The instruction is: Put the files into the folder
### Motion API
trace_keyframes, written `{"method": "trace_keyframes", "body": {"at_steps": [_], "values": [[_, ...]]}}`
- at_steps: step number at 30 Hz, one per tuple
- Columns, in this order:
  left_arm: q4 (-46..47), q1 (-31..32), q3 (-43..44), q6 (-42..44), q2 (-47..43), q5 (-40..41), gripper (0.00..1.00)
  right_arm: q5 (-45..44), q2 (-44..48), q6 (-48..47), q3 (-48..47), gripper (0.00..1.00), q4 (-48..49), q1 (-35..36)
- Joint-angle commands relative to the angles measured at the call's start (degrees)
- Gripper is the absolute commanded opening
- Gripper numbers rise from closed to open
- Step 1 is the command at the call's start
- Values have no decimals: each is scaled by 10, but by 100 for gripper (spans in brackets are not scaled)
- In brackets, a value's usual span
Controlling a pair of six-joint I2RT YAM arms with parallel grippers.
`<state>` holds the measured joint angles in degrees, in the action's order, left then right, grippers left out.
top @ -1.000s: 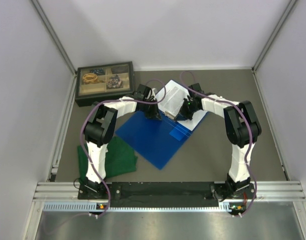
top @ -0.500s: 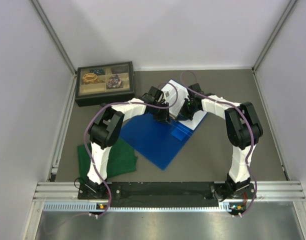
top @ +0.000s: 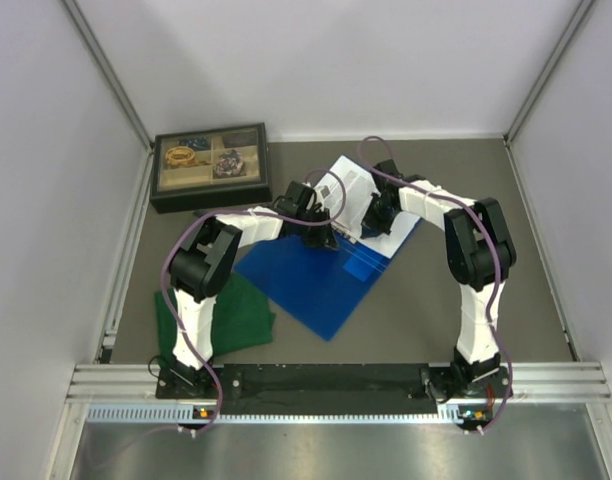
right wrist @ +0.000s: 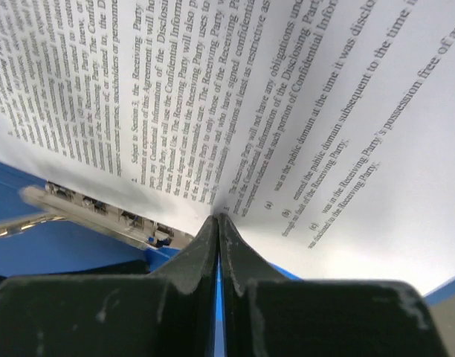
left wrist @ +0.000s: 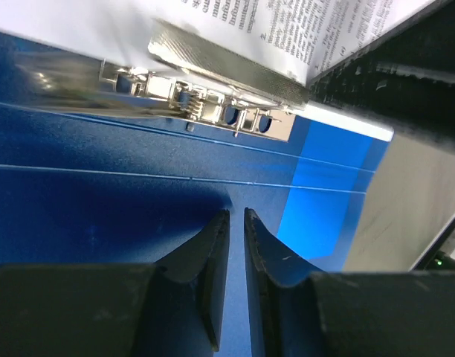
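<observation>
The blue folder (top: 311,275) lies open on the table, its metal ring mechanism (left wrist: 213,104) along the spine. The files (top: 351,192), white sheets with black print, rest over its far right half. My right gripper (top: 374,215) is shut, and its tips pinch a crease in the top sheet (right wrist: 302,89); the right gripper (right wrist: 218,217) sits just past the rings. My left gripper (top: 321,237) hovers over the folder's blue inner cover (left wrist: 101,193) near the rings. The left gripper (left wrist: 236,213) stands open by a narrow gap with nothing in it.
A black compartment box (top: 210,165) with small items stands at the back left. A green folded cloth (top: 221,315) lies by the left arm's base. Grey walls close in the table on three sides, and a metal rail (top: 326,380) runs along the front.
My left gripper has moved right and a little nearer, onto the folder by the rings, and its jaws have parted slightly. The right gripper has drawn the files a bit to the right.
</observation>
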<state>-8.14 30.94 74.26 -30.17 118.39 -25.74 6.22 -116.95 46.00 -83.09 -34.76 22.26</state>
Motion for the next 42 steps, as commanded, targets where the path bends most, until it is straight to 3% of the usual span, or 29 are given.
{"method": "trace_keyframes", "body": {"at_steps": [1,7,12,18,19,21,22,24,25,26,28,30,34,42], "values": [[-141,-11,-71,37,61,93,22,-129,-56,-31,-3,0,-70,-13],[-137,-12,-67,39,58,81,22,-90,-44,-30,24,0,-27,-6],[-136,-12,-62,47,54,71,22,-33,24,-81,-22,0,-17,-6],[-142,-12,-38,57,3,40,34,41,94,-130,-51,0,8,-8],[-148,-14,-30,59,-3,39,40,41,95,-139,-63,12,-3,-11],[-158,-19,-5,60,-19,19,44,36,103,-167,-68,21,-2,-20],[-161,-21,2,59,-25,10,46,38,106,-173,-68,32,-1,-26],[-169,-25,17,57,-41,-5,48,40,114,-194,-67,45,7,-49],[-170,-25,18,56,-47,-9,50,30,115,-208,-74,60,8,-60],[-171,-25,19,56,-60,-12,50,20,112,-226,-81,66,11,-69],[-174,-27,17,56,-69,-12,52,-18,82,-286,-115,84,13,-90],[-176,-27,15,58,-76,-12,54,-17,40,-337,-157,95,-6,-113],[-170,-35,7,53,-88,-20,54,29,-59,-362,-282,99,-33,-155],[-92,-73,-2,-12,-105,-39,63,151,-180,-377,-384,99,-30,-182]]}}
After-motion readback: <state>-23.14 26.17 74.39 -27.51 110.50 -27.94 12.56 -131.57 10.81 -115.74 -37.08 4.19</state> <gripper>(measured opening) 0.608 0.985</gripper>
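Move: The folder's metal clip lies with its middle about 7 cm to the right hand's left and level with it; the fingertips are at its right end, 1 cm or so above. The white sheets are centred 7 cm ahead and 1 cm to the right of that hand, and the folder's outer edge beyond them some 16 cm ahead and 7 cm right. From the left hand the clip's middle is roughly 4 cm ahead and 1 cm right, the bare blue cover 9 cm back and 8 cm left. The clip's right end keeps the right hand's shut fingers on it briefly; then they lift off, opening wide as the hand rises about 10 cm, travels forward and right over the sheets past the folder's outer edge, and starts sinking, fingers tilting some 25 degrees more forward. The left hand first stays beside the clip, then draws off left, up and slightly back, opening to over half. ##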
